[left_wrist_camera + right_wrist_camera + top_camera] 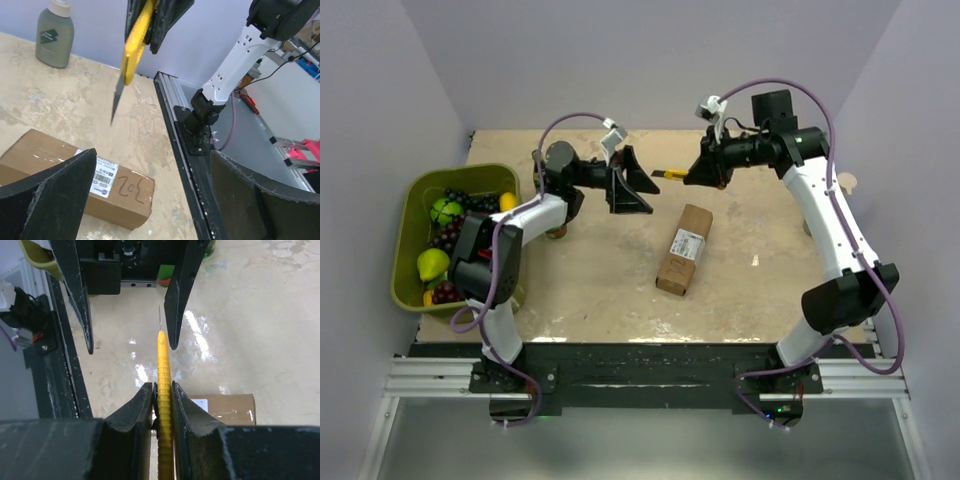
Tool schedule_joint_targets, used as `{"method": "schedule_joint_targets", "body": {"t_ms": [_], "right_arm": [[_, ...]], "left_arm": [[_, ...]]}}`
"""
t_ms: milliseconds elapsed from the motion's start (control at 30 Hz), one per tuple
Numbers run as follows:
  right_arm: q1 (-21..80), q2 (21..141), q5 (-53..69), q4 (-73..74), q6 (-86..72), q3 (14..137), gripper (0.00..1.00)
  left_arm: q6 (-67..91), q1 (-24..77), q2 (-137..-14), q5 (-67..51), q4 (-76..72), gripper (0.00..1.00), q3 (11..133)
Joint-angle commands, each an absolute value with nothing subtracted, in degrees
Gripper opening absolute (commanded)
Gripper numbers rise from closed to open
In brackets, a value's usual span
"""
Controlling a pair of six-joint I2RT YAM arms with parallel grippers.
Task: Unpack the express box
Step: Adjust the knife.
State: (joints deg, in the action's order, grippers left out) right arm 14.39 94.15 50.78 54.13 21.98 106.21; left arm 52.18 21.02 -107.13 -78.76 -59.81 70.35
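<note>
The express box (684,248), a brown carton with a white label, lies flat mid-table. It also shows in the left wrist view (75,175) and the right wrist view (227,407). My right gripper (695,174) is shut on a slim yellow utility knife (672,174), held above the table behind the box. Its blade (117,97) is out and points toward my left gripper (638,182). The knife handle (164,405) sits pinched between the right fingers. The left gripper (155,200) stands wide open and empty just short of the blade tip.
A green basket (460,172) with fruit stands at the table's left edge. A grey-green bottle (55,32) stands on the right side by the wall. The black rail (175,125) and the right arm's base (200,120) line the near edge.
</note>
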Motion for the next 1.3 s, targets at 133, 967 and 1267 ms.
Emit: {"method": "schedule_joint_targets", "body": {"t_ms": [133,967,1267], "right_arm": [[19.60,93.78,42.55,62.67,33.22,106.79,0.00],[23.38,93.52,33.66,61.08,35.77,105.12,0.00],[23.47,92.81,31.73,60.38,35.16,103.36,0.00]], "left_arm": [[0.27,22.76,-103.62,-62.22,-10.73,1.00,84.02],[-1.69,27.51,-111.89,-79.19,4.93,0.48,95.98],[-1.23,27.51,-112.06,-79.28,4.22,0.38,96.15]]}}
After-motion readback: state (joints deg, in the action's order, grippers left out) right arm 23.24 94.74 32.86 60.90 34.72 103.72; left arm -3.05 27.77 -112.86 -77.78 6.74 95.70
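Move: The knife, held in the right fingers with its blade leftward, has its middle about 7 cm right of the open left hand, 3 cm ahead and 4 cm higher. The left gripper lies some 10 cm left of the right hand, 2 cm back and 5 cm lower; the knife's middle is 3 cm left of that hand. The express box lies 10 cm right of the left hand, 6 cm ahead and about 22 cm below. Right hand lowers the gripped knife about 6 cm; left dips forward, returns, slides 5 cm right, half-closing around it. ##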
